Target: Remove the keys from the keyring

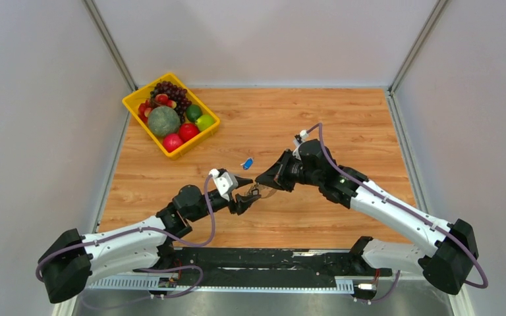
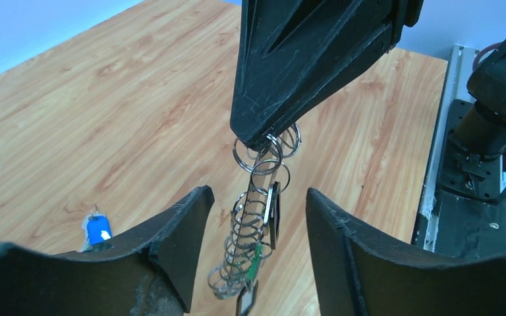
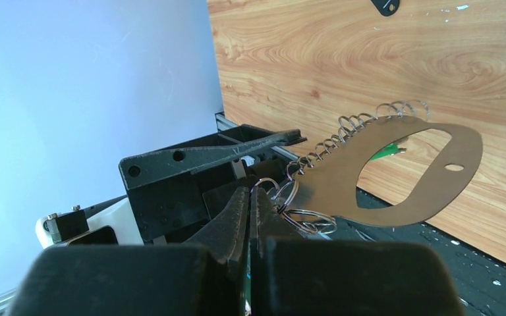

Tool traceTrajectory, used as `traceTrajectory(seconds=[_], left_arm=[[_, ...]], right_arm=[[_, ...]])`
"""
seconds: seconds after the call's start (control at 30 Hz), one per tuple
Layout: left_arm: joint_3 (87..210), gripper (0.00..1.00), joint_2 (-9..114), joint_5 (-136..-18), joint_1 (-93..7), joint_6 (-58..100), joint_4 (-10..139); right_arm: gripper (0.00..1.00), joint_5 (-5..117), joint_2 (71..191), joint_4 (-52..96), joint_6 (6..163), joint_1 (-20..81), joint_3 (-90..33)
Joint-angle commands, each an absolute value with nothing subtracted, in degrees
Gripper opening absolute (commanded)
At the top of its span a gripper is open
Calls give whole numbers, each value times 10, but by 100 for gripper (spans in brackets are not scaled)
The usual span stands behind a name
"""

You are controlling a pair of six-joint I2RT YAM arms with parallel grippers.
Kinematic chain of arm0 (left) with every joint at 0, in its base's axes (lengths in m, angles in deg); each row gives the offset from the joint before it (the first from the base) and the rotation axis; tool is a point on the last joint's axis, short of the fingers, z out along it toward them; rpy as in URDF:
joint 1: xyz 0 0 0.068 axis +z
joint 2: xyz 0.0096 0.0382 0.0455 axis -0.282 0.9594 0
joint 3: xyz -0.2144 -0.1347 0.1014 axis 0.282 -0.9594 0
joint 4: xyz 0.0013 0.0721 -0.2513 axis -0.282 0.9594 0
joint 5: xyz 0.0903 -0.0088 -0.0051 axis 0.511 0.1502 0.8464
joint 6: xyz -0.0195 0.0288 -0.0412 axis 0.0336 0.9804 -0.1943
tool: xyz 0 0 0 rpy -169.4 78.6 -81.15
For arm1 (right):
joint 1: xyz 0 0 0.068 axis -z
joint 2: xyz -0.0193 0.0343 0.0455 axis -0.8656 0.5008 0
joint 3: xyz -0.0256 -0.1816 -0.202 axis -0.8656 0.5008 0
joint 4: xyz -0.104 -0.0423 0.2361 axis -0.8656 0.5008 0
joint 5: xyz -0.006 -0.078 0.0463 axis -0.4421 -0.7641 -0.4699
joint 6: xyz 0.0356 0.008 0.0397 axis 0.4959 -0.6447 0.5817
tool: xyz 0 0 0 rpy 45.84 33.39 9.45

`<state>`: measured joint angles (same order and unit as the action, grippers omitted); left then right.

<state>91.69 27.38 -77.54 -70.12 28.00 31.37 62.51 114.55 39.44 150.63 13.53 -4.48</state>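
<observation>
My right gripper [image 1: 258, 180] [image 3: 250, 192] is shut on one end of the keyring [image 3: 333, 184], a flat brassy metal loop held up over the table. The keys [image 2: 253, 227] hang from it as a row of small silver rings with a black head and a green one. In the left wrist view the right gripper [image 2: 263, 138] comes down from above with the bunch dangling under its tip. My left gripper [image 1: 245, 199] [image 2: 257, 192] is open, one finger on each side of the bunch, touching nothing.
A small blue tag [image 1: 247, 162] [image 2: 97, 228] lies on the wooden table just beyond the grippers. A yellow basket [image 1: 171, 150] of fruit stands at the back left. The black base plate [image 1: 270, 260] runs along the near edge.
</observation>
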Motion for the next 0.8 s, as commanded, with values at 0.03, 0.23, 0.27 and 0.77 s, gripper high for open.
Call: traceTrajectory(seconds=[0.03, 0.23, 0.27, 0.77], left_arm=[[948, 55, 289, -781, -706, 308, 287], [954, 8, 274, -784, -706, 315, 330], [960, 2, 270, -785, -705, 317, 341], [1074, 5, 222, -783, -706, 261, 625]], right_arm=[[0, 648, 1130, 349, 1520, 137, -41], [0, 646, 1125, 348, 1511, 138, -37], [0, 647, 1124, 348, 1508, 137, -35], [0, 668, 1105, 365, 1436, 153, 2]])
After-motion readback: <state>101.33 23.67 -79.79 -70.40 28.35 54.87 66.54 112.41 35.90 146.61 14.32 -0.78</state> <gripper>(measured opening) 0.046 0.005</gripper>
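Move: The black-headed key hangs from the split ring in the right fingers and already sits between the open left pads, about 1 cm nearer the base and 1 cm below the left hand point. The keyring's flat plate lies some 4 cm to the left hand's right and 4 cm lower, level fore and aft. The blue key fob lies on the table roughly 18 cm ahead, 2 cm left and 18 cm below. From the right hand the key lies about 2 cm back, 1 cm left and 4 cm below. Staying almost in place, the left hand shuts its wide-open fingers and pinches the key just under its ring, then draws back about 1.5 cm towards its base, its wrist rolling and tipping some 10 degrees. The right hand keeps the split ring pinched above and follows back about 1 cm, turning slightly counter-clockwise. ##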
